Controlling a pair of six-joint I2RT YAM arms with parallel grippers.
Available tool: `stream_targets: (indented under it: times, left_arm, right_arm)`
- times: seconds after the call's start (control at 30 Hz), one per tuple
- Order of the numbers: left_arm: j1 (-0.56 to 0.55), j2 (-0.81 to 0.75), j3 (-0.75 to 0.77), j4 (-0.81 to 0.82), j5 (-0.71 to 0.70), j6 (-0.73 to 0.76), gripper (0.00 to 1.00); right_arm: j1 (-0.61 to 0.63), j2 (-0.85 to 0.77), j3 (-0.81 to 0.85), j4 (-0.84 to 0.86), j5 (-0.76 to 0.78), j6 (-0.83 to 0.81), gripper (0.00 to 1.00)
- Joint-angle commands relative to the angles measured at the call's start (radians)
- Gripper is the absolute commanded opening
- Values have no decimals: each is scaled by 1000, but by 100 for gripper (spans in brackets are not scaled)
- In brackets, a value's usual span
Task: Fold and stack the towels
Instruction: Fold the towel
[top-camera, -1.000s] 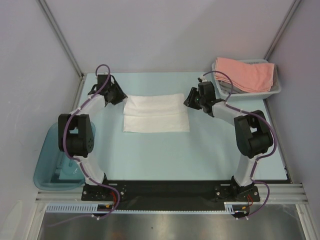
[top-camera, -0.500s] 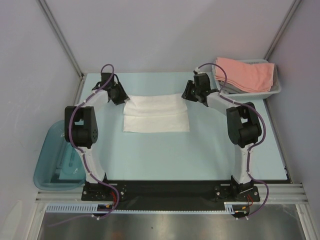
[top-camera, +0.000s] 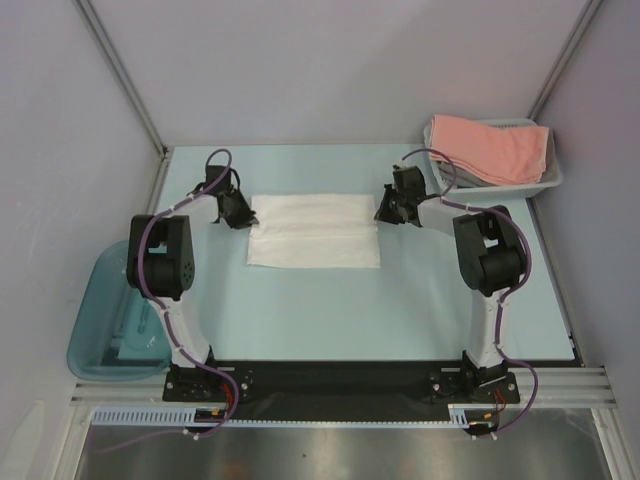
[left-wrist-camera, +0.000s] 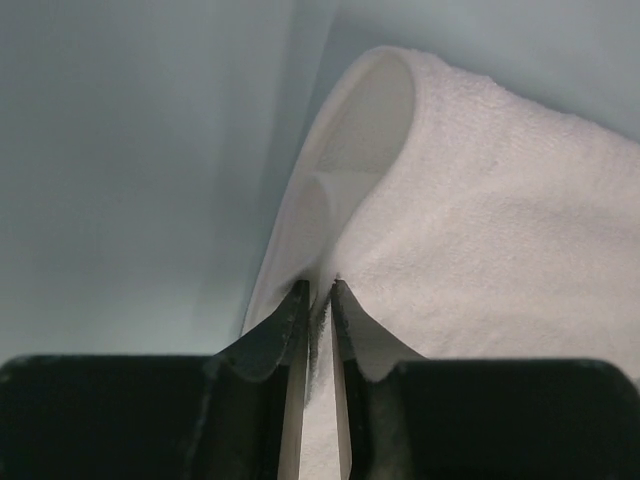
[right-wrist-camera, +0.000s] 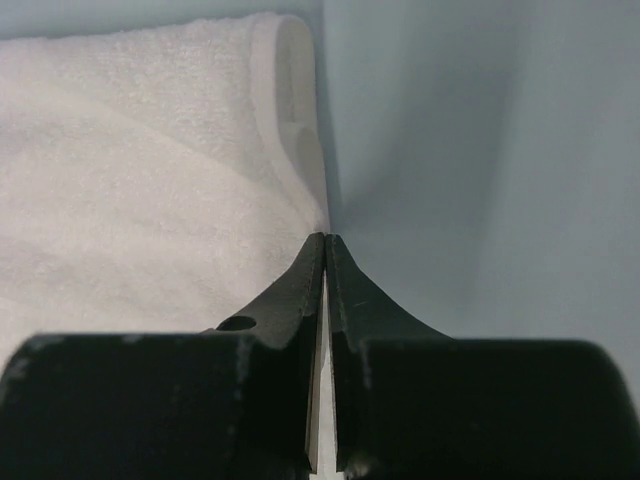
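Observation:
A white towel (top-camera: 313, 230) lies folded in half on the table between my two arms, its fold line running left to right. My left gripper (top-camera: 245, 214) sits at its far left corner. In the left wrist view that gripper (left-wrist-camera: 319, 290) is shut on the rolled edge of the white towel (left-wrist-camera: 500, 220). My right gripper (top-camera: 382, 214) is at the far right corner. In the right wrist view this gripper (right-wrist-camera: 326, 242) is shut, with a thin edge of the white towel (right-wrist-camera: 130, 170) pinched in it. A salmon-pink towel (top-camera: 492, 146) lies over a grey towel (top-camera: 455, 176).
The white mesh basket (top-camera: 548, 180) holding the pink and grey towels stands at the back right corner, close behind my right arm. A teal plastic tub (top-camera: 100, 330) hangs off the table's left edge beside the left arm's base. Grey walls close in the back and sides.
Both grippers have dropped onto the white towel's far corners and shut on its edge. The towel's far edge lies straight and smooth.

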Motion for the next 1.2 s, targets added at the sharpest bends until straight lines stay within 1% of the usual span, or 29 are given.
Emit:
stream_targets:
  times: [0.0, 0.03, 0.07, 0.1, 0.13, 0.23, 0.27, 0.4, 0.43, 0.47, 0.53, 0.63, 0.83, 0.97, 1.07, 1.17]
  left_arm:
    - [-5, -77, -9, 47, 5, -9, 19]
    - [-5, -80, -11, 48, 10, -9, 21]
    - [-5, -87, -14, 65, 28, -9, 27]
    - [-5, -92, -12, 67, 31, -9, 30]
    - [-5, -96, -8, 62, 31, -9, 35]
    - [-5, -115, 3, 30, 13, -2, 43]
    - [-5, -127, 0, 22, 1, 1, 43]
    - [-5, -164, -26, -25, -77, -5, 45]
    - [-5, -176, -37, -16, -79, -8, 45]
    - [-5, -182, -50, -7, -81, -14, 45]
    - [-5, -195, -84, 10, -68, -23, 45]
    - [-6, -173, -84, 39, -39, -25, 47]
    - [-6, -130, -31, 68, 19, -29, 47]
    - [-6, -104, 3, 62, 33, -20, 47]
    - [-8, -86, 25, 45, 44, -18, 45]
    - [-9, -116, -4, 22, -5, -6, 45]
  right_arm:
    - [-26, -80, -17, 51, -8, 12, 4]
    - [-30, -80, -20, 51, -14, 15, 4]
    - [-31, -82, -20, 51, -18, 17, 6]
    - [-33, -82, -20, 51, -21, 18, 6]
    - [-33, -79, -11, 51, -21, 18, 7]
    - [-33, -85, -3, 49, -21, 18, 18]
    - [-33, -89, -11, 51, -20, 18, 21]
    - [-31, -109, -16, 33, -14, 17, 26]
    - [-31, -125, -20, 34, -6, 17, 27]
    - [-31, -131, -34, 43, -6, 18, 30]
    - [-28, -137, -36, 43, -8, 15, 33]
    - [-22, -137, -34, 36, -11, 6, 36]
    - [-17, -103, 21, 25, -5, -15, 37]
    - [-17, -73, 55, 2, -8, -20, 36]
    - [-5, -74, 49, -13, 6, -32, 36]
    - [0, -99, 3, -12, 22, -37, 37]
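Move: Both hands are low at the white towel's side edges, fingertips at the corners of its folded-over layer. From the left hand, the towel's middle lies about 12 cm right, 2 cm back; the blue tub is some 25 cm left, 22 cm back. From the right hand, the towel's middle lies about 12 cm left, 3 cm back; the white tray with the pink towel is some 22 cm right, 17 cm ahead, about level. Both grippers open, let go of the white towel's folded-over corners, and rise clear, about 4 cm straight up. ##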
